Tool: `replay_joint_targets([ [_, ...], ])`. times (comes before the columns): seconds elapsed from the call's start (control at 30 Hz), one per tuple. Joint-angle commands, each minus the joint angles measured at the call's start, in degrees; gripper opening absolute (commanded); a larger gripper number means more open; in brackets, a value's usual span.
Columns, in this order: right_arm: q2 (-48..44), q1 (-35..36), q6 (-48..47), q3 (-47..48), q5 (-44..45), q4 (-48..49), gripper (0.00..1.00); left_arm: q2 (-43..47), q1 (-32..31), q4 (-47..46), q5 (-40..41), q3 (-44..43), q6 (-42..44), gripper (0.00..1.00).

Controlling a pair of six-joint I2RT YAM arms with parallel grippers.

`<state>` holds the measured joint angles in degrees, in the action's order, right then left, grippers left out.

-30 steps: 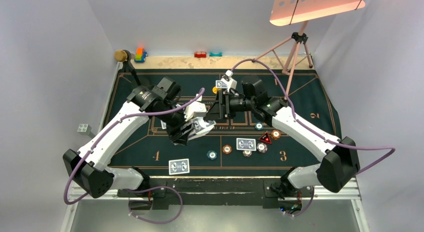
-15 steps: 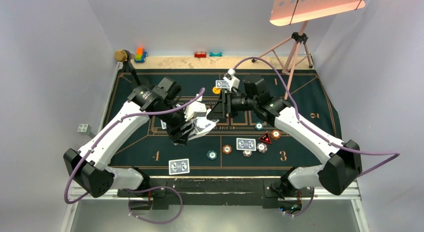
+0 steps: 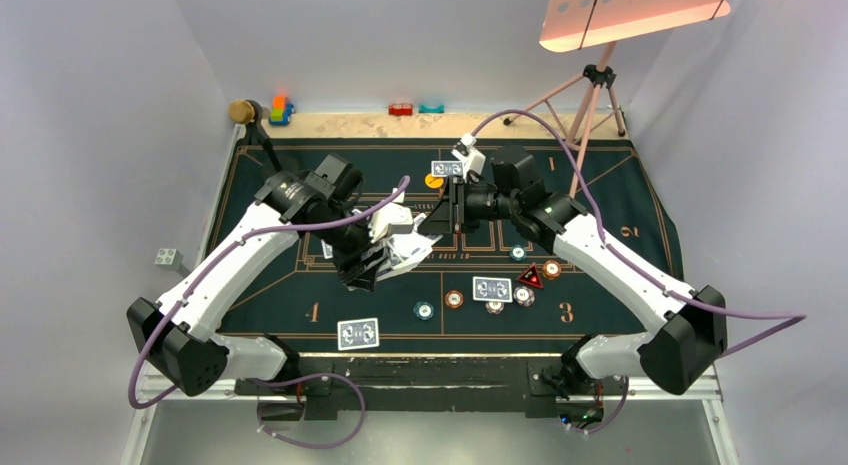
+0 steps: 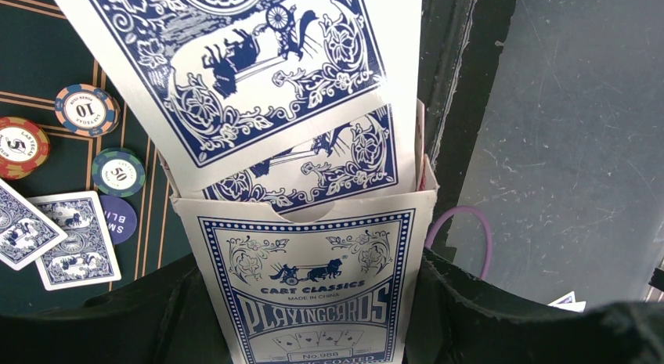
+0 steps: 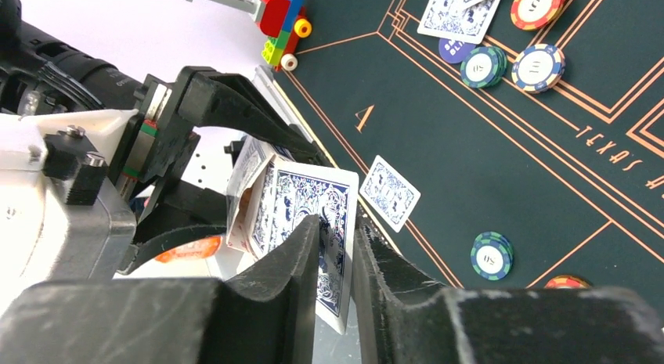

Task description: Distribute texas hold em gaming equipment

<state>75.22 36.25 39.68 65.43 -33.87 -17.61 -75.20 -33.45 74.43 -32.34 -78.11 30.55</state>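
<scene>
My left gripper (image 3: 385, 260) is shut on a blue-and-white playing card box (image 4: 313, 278), held above the middle of the mat. A blue-backed card (image 4: 258, 66) sticks out of its open top. My right gripper (image 5: 337, 231) is closing on that card (image 5: 301, 203), which stands between its two fingers. On the mat lie single cards (image 3: 358, 333) (image 3: 492, 288) (image 3: 445, 168). Poker chips (image 3: 454, 299) (image 3: 424, 310) (image 3: 551, 269), a red triangular marker (image 3: 530, 277) and a yellow button (image 3: 432, 181) lie there too.
The dark green felt mat (image 3: 620, 205) covers the table. Toy blocks (image 3: 281, 110) (image 3: 401, 109) sit along the far edge. A music stand is at the back right. Both arms meet over the mat's centre.
My right gripper's jaws have narrowed around the card sticking out of the box, and that arm has shifted slightly right. My left gripper and the box have stayed still.
</scene>
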Motion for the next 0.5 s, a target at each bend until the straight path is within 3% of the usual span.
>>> replay_joint_targets([
  [0.0,-2.70,-0.29,-1.67,3.49,2.45,-0.96,0.20,0.69,-0.03,-0.88,-1.69,-1.92,-0.66,0.00],
  [0.13,-3.07,-0.38,-1.54,4.19,2.65,-1.33,0.11,0.73,-0.06,-0.87,-1.59,-1.79,-0.57,0.00],
  [0.47,-3.68,-0.44,-2.06,5.54,2.59,-1.81,0.03,0.47,-0.08,-0.95,-1.59,-1.87,-0.66,0.00],
])
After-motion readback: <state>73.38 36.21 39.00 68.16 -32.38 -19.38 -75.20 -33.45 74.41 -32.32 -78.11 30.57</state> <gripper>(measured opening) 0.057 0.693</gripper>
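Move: The top card, sticking out of the card box, is right at the right fingertips; its middle is about 3 cm to their left, 2 cm back and 1 cm lower. The box with the rest of the deck is roughly 7 cm left, 4 cm back and 4 cm below. On the table some 22 cm down, the teal chips are about 14 cm back and 1 cm left. From the left hand, the card's middle is some 8 cm right, 3 cm ahead and 3 cm up. Upward goes the right hand, about 2.5 cm, its fingers tipping up slightly as they shut from a narrow gap to pinch the top card, which it draws up and away from the box mouth. The left hand stays still and keeps its grip around the box, holding the rest of the deck back. ##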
